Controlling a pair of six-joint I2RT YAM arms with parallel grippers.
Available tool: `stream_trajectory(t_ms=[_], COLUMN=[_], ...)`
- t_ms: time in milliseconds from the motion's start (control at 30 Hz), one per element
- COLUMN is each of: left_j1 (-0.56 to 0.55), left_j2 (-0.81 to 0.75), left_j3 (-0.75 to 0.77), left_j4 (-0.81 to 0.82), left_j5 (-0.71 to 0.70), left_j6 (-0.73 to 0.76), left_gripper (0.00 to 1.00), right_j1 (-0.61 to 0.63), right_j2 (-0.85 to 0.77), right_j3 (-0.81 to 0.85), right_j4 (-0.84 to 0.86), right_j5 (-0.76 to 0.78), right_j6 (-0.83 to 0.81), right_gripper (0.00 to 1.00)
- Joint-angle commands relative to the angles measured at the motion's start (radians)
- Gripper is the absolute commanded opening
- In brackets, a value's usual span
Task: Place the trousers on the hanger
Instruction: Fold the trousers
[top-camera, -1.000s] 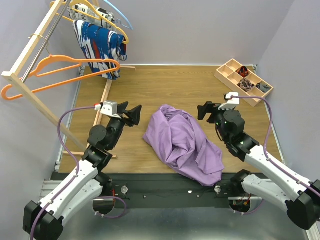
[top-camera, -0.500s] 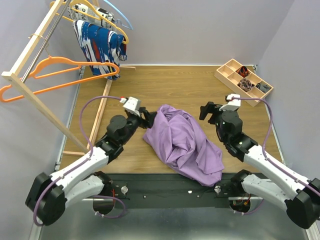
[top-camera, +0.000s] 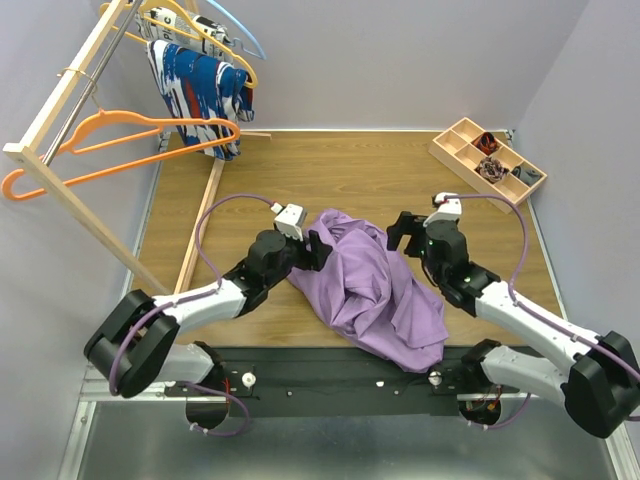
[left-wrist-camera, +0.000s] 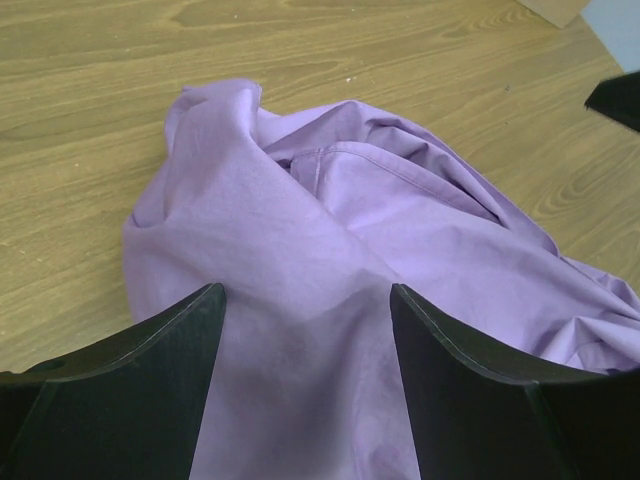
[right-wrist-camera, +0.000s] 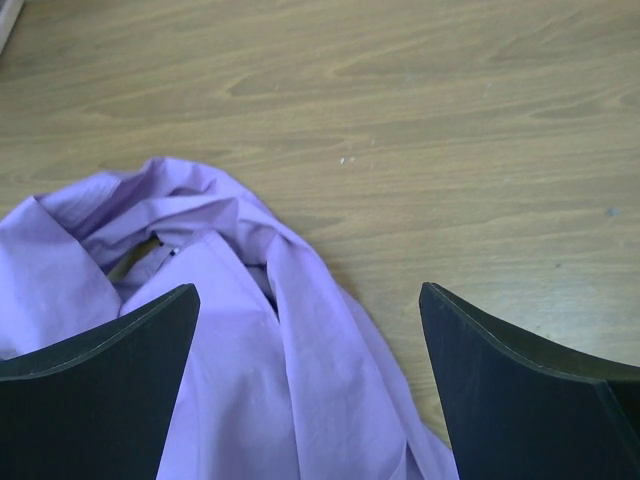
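Observation:
The lilac trousers lie crumpled in a heap on the wooden table, in the middle near the front. My left gripper (top-camera: 322, 250) is open, its fingers straddling the heap's left edge; the cloth fills the left wrist view (left-wrist-camera: 330, 250). My right gripper (top-camera: 400, 230) is open at the heap's upper right edge, with folds showing between its fingers in the right wrist view (right-wrist-camera: 250, 330). The bright orange hanger (top-camera: 120, 145) hangs on the wooden rack at the far left.
A wooden rack (top-camera: 70, 120) stands along the left side and carries a blue, white and red garment (top-camera: 200, 95), a paler yellow-orange hanger (top-camera: 195, 35) and a light blue hanger (top-camera: 245, 35). A wooden compartment tray (top-camera: 488, 162) sits at the back right.
My left gripper has swung right from the table's left side onto the left edge of the trousers. My right gripper has edged left toward the heap. The trousers have not moved.

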Motion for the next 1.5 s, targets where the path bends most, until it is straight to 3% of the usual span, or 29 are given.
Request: stream_trajectory(t_ms=[0, 333, 433, 567, 667, 700, 800, 833, 933, 967, 1067, 1300, 1467], left_j1=[-0.005, -0.003, -0.002, 0.003, 0.013, 0.021, 0.036, 0.050, 0.079, 0.087, 0.128, 0.214, 0.239], left_j2=[0.091, 0.209, 0.226, 0.260, 0.276, 0.277, 0.261, 0.252, 0.202, 0.185, 0.097, -0.286, -0.476], left_j3=[0.028, 0.053, 0.051, 0.051, 0.047, 0.043, 0.022, 0.016, -0.007, -0.016, -0.039, -0.035, 0.017], left_j4=[0.090, 0.148, 0.173, 0.202, 0.230, 0.237, 0.269, 0.285, 0.299, 0.300, 0.282, 0.021, -0.184], left_j5=[0.007, 0.002, -0.002, 0.012, 0.053, 0.058, 0.076, 0.087, 0.091, 0.091, 0.079, -0.105, -0.272], left_j6=[-0.032, -0.045, -0.049, -0.058, -0.068, -0.069, -0.081, -0.084, -0.089, -0.088, -0.081, 0.021, 0.110], left_gripper=[0.77, 0.76, 0.70, 0.53, 0.33, 0.20, 0.00, 0.00, 0.00, 0.00, 0.00, 0.00, 0.00], right_j1=[0.004, 0.004, 0.003, 0.003, 0.003, 0.003, 0.003, 0.001, 0.003, 0.001, 0.003, 0.001, -0.005], right_j2=[0.050, 0.257, 0.331, 0.415, 0.458, 0.463, 0.464, 0.461, 0.441, 0.432, 0.415, 0.322, 0.259], right_j3=[-0.036, -0.032, -0.006, 0.025, 0.037, 0.037, 0.036, 0.036, 0.040, 0.048, 0.066, 0.204, 0.301], right_j4=[-0.025, -0.036, -0.036, -0.037, -0.034, -0.034, -0.034, -0.034, -0.036, -0.036, -0.036, -0.149, -0.201], right_j5=[-0.104, -0.138, -0.124, -0.150, -0.200, -0.207, -0.233, -0.237, -0.247, -0.236, -0.208, -0.020, 0.153], right_j6=[0.057, 0.131, 0.129, 0.132, 0.139, 0.140, 0.136, 0.133, 0.122, 0.120, 0.105, 0.015, -0.041], right_gripper=[1.00, 1.00, 1.00, 1.00, 0.98, 0.97, 0.84, 0.76, 0.38, 0.20, 0.01, 0.01, 0.01])
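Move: The trousers lie bunched under both hands. The left hand goes for their upper left fold, about 2 cm ahead, 2 cm right and 4 cm below; the rack's foot bar lies some 27 cm to its left and 6 cm ahead. The right hand goes for their upper right edge, roughly 1 cm back, 4 cm left and 13 cm below; the wooden tray sits about 20 cm ahead and 24 cm right of this hand. The trousers get pinched on both sides and raised. The left hand sinks onto the upper left fold, shuts, then lifts about 15 cm while swinging left, away from the right hand. The right hand drops some 14 cm to the right edge, drifting left and tipping its fingers down, shuts on it, then rises about 9 cm and pushes slightly forward, levelling again. ##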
